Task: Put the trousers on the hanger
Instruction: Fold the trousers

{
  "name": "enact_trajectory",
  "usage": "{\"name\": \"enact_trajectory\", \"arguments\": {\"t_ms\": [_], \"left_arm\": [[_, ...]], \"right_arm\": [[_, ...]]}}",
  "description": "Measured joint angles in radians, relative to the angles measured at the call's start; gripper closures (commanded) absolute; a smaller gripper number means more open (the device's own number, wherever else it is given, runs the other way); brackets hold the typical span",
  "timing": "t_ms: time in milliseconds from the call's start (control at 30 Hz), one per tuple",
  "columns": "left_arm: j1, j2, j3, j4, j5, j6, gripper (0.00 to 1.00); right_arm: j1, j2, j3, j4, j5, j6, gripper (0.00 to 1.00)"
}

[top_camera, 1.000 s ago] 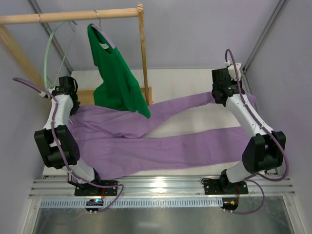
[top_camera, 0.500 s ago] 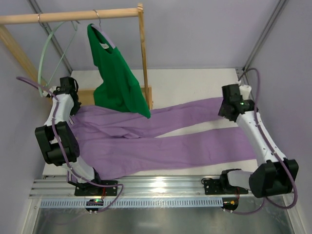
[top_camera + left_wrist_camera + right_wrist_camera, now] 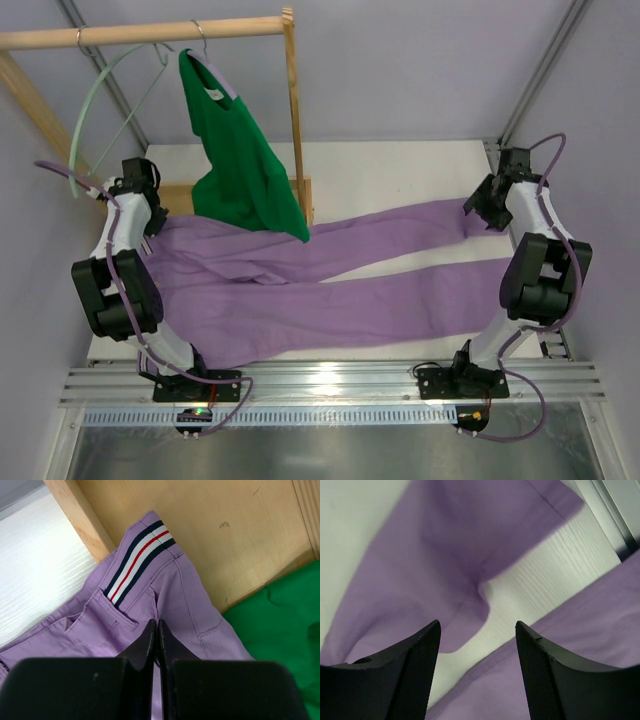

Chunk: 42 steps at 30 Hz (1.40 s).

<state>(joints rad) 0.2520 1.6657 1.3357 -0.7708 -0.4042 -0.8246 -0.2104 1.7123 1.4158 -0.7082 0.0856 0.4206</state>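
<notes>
The lilac trousers (image 3: 330,300) lie flat across the white table, legs running right and the striped waistband (image 3: 137,560) at the left against a wooden board. My left gripper (image 3: 157,625) is shut, pinching the fabric just below the waistband; from above it (image 3: 143,203) sits at the trousers' left end. My right gripper (image 3: 477,632) stands open and holds nothing, hovering over the leg ends (image 3: 420,555) at the far right (image 3: 487,210). The pale mint hanger (image 3: 82,115) hangs from the wooden rail (image 3: 150,33), up and left of the left arm.
A bright green top (image 3: 240,160) on a metal-hooked hanger hangs from the same rail, draping over the trousers' upper part. The rack's upright post (image 3: 293,110) and base board (image 3: 225,530) stand behind. Metal frame struts (image 3: 545,60) border the right side.
The right gripper opened, let go of the upper trouser leg and moved down over the leg end. The mint hanger swung left. The left arm stayed put.
</notes>
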Motion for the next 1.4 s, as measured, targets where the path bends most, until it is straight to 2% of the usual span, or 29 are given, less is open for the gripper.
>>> {"name": "enact_trajectory", "arguments": {"t_ms": [100, 233, 667, 733, 767, 867, 900, 1133, 1300, 1400], "left_arm": [[0.000, -0.006, -0.012, 0.009, 0.010, -0.004, 1.00], [0.000, -0.019, -0.045, 0.024, 0.020, -0.005, 1.00], [0.000, -0.019, -0.067, 0.042, 0.020, -0.005, 1.00], [0.000, -0.019, -0.068, 0.043, 0.021, -0.005, 0.99], [0.000, -0.019, -0.069, 0.045, 0.021, -0.005, 1.00], [0.000, -0.019, -0.072, 0.049, 0.021, -0.005, 1.00], [0.000, -0.019, -0.072, 0.049, 0.020, -0.005, 1.00], [0.000, -0.011, -0.055, 0.032, -0.007, -0.004, 1.00], [0.013, 0.009, -0.031, 0.016, -0.022, -0.004, 1.00], [0.025, 0.016, -0.030, 0.010, -0.022, -0.002, 1.00]], "right_arm": [[-0.065, 0.014, -0.092, 0.000, -0.027, 0.050, 0.37], [-0.132, 0.056, -0.093, 0.015, -0.030, 0.116, 0.41], [-0.136, 0.245, -0.045, 0.106, -0.089, 0.218, 0.44], [-0.136, 0.252, -0.040, 0.114, -0.093, 0.224, 0.49], [-0.136, 0.254, -0.039, 0.118, -0.093, 0.227, 0.59], [-0.136, 0.258, -0.039, 0.123, -0.091, 0.232, 0.83], [-0.136, 0.258, -0.039, 0.121, -0.084, 0.232, 0.95], [-0.136, 0.215, -0.048, 0.055, 0.042, 0.179, 0.96], [-0.154, 0.035, -0.165, 0.021, 0.156, 0.139, 0.96], [-0.176, -0.020, -0.224, 0.019, 0.184, 0.127, 0.96]]}}
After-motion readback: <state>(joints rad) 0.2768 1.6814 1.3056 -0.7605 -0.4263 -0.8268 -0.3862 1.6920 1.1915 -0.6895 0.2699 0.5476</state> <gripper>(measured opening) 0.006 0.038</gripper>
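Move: The right hand hangs open above the far trouser leg: the spot it goes for, that leg's near edge close to the cuff, is about 10 cm below and 4 cm to its right, hardly ahead. From that hand, the hem corner of this leg is roughly 9 cm right and 1 cm back, and the near leg's cuff end some 19 cm back and 8 cm right, both about 11 cm below. From the left hand, that near edge lies roughly 94 cm right, about level fore and aft, some 6 cm lower; the striped waistband is about 6 cm left, 2 cm ahead and 2 cm lower. The right hand sinks about 10 cm, dipping back a few centimetres and coming forward again as it shifts slightly right and turns some 15 degrees clockwise, then shuts its fingers on the near edge of the far leg close to the cuff. Keeping that pinch, it draws the leg back about 9 cm and some 4 cm to the right, rising about 4 cm, towards and over the near leg, while the left hand stays shut on the cloth by the waistband, easing down and then a little left. ##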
